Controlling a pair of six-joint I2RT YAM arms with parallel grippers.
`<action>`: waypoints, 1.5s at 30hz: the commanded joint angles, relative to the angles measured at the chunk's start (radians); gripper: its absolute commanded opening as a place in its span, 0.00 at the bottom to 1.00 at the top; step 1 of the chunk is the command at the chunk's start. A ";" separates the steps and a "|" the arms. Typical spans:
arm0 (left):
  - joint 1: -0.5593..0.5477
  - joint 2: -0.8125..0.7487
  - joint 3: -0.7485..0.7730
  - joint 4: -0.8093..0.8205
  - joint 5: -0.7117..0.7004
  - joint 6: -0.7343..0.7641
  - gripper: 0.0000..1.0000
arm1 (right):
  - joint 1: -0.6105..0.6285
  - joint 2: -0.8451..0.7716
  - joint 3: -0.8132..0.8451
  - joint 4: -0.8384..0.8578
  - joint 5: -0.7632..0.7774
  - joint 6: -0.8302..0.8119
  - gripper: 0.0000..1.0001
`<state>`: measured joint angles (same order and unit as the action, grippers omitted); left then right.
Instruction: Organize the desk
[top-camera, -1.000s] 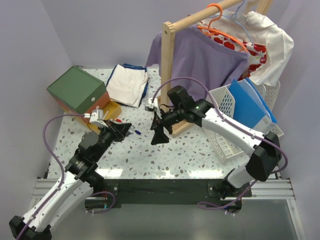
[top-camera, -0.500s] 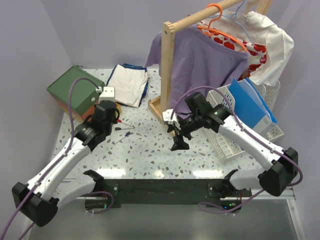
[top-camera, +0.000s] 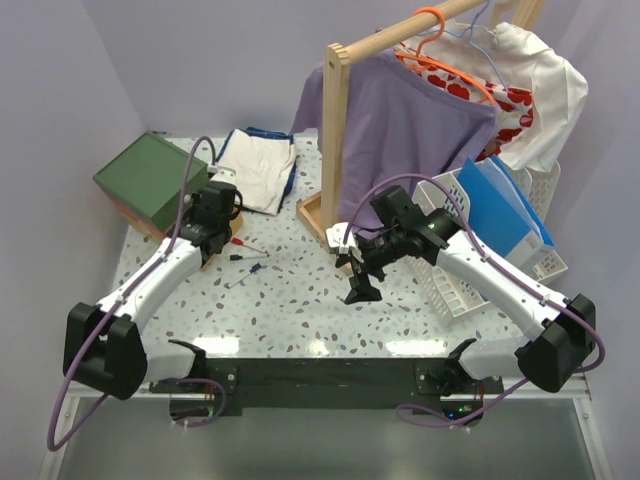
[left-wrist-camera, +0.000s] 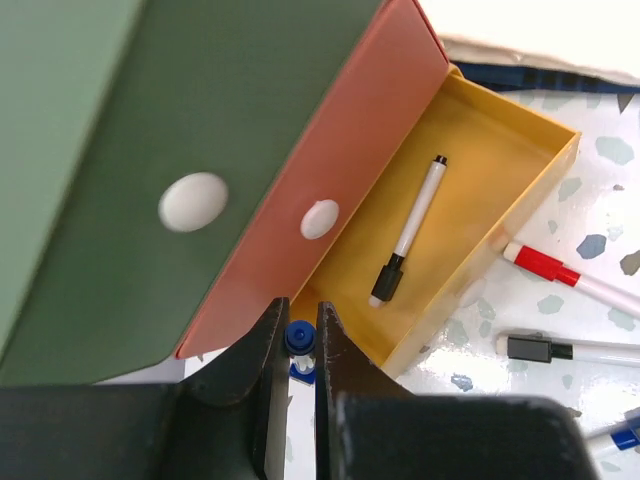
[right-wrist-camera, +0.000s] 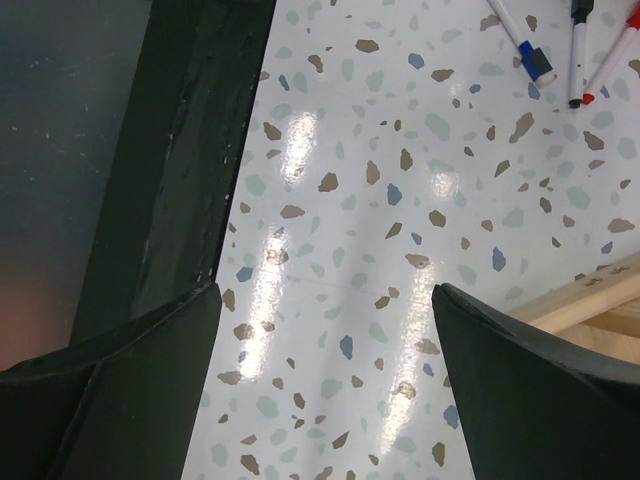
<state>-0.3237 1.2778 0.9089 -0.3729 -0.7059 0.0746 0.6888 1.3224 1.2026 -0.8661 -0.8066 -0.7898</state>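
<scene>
My left gripper (top-camera: 212, 222) is at the green-topped drawer box (top-camera: 150, 180), shut on a blue-capped marker (left-wrist-camera: 300, 338) held upright between its fingers (left-wrist-camera: 258, 370). Just ahead, the yellow drawer (left-wrist-camera: 500, 140) stands open with a black-capped marker (left-wrist-camera: 410, 230) lying inside. On the speckled white desk (top-camera: 300, 310) beside the drawer lie a red marker (top-camera: 238, 241), a black marker (top-camera: 245, 257) and a blue marker (top-camera: 240, 281). My right gripper (top-camera: 355, 278) hangs open over bare desk (right-wrist-camera: 380, 200), nothing between its fingers.
A folded white cloth (top-camera: 255, 168) lies at the back. A wooden clothes rack (top-camera: 338, 140) with a purple shirt (top-camera: 410, 110) stands at the right, and a white basket (top-camera: 470, 250) with blue folders (top-camera: 500, 205) is beside it. The black front rail (top-camera: 320, 375) borders the near edge.
My left arm has swung from the middle of the desk up to the drawer box, marker in its grip. My right gripper drew back to the right and opened a little wider.
</scene>
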 joint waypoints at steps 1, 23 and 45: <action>0.015 0.049 0.035 0.089 0.009 0.057 0.00 | 0.002 0.008 -0.005 -0.002 -0.039 -0.026 0.91; 0.020 0.068 0.056 0.049 0.049 0.014 0.41 | 0.002 0.028 0.000 -0.019 -0.043 -0.038 0.92; 0.018 -0.590 -0.240 0.051 0.549 -0.219 0.75 | 0.012 0.095 0.006 -0.013 -0.040 -0.035 0.95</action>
<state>-0.3115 0.8009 0.7708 -0.3614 -0.2607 -0.0589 0.6888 1.3891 1.1919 -0.8833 -0.8082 -0.8268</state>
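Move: The left hand holds a blue-capped marker over the near-left end of the open yellow drawer, whose middle lies about 4 cm ahead, 4 cm right and 8 cm below. Inside it a black-capped marker lies some 5 cm ahead and 4 cm right. The red marker is on the table about 15 cm right and level ahead, the grey-capped marker as far right and 3 cm back. From the right hand, the drawer is roughly 40 cm left, 16 cm ahead. Still pinching the blue-capped marker, the left hand lowers it about 2 cm and slightly forward into the near end of the yellow drawer, halts, and opens to let go. It then draws up some 8 cm, back and right about 6 cm each, opening wider while the wrist turns some 35 degrees, fingers swinging up and clockwise. The right hand, empty and open, sinks a couple of centimetres. ##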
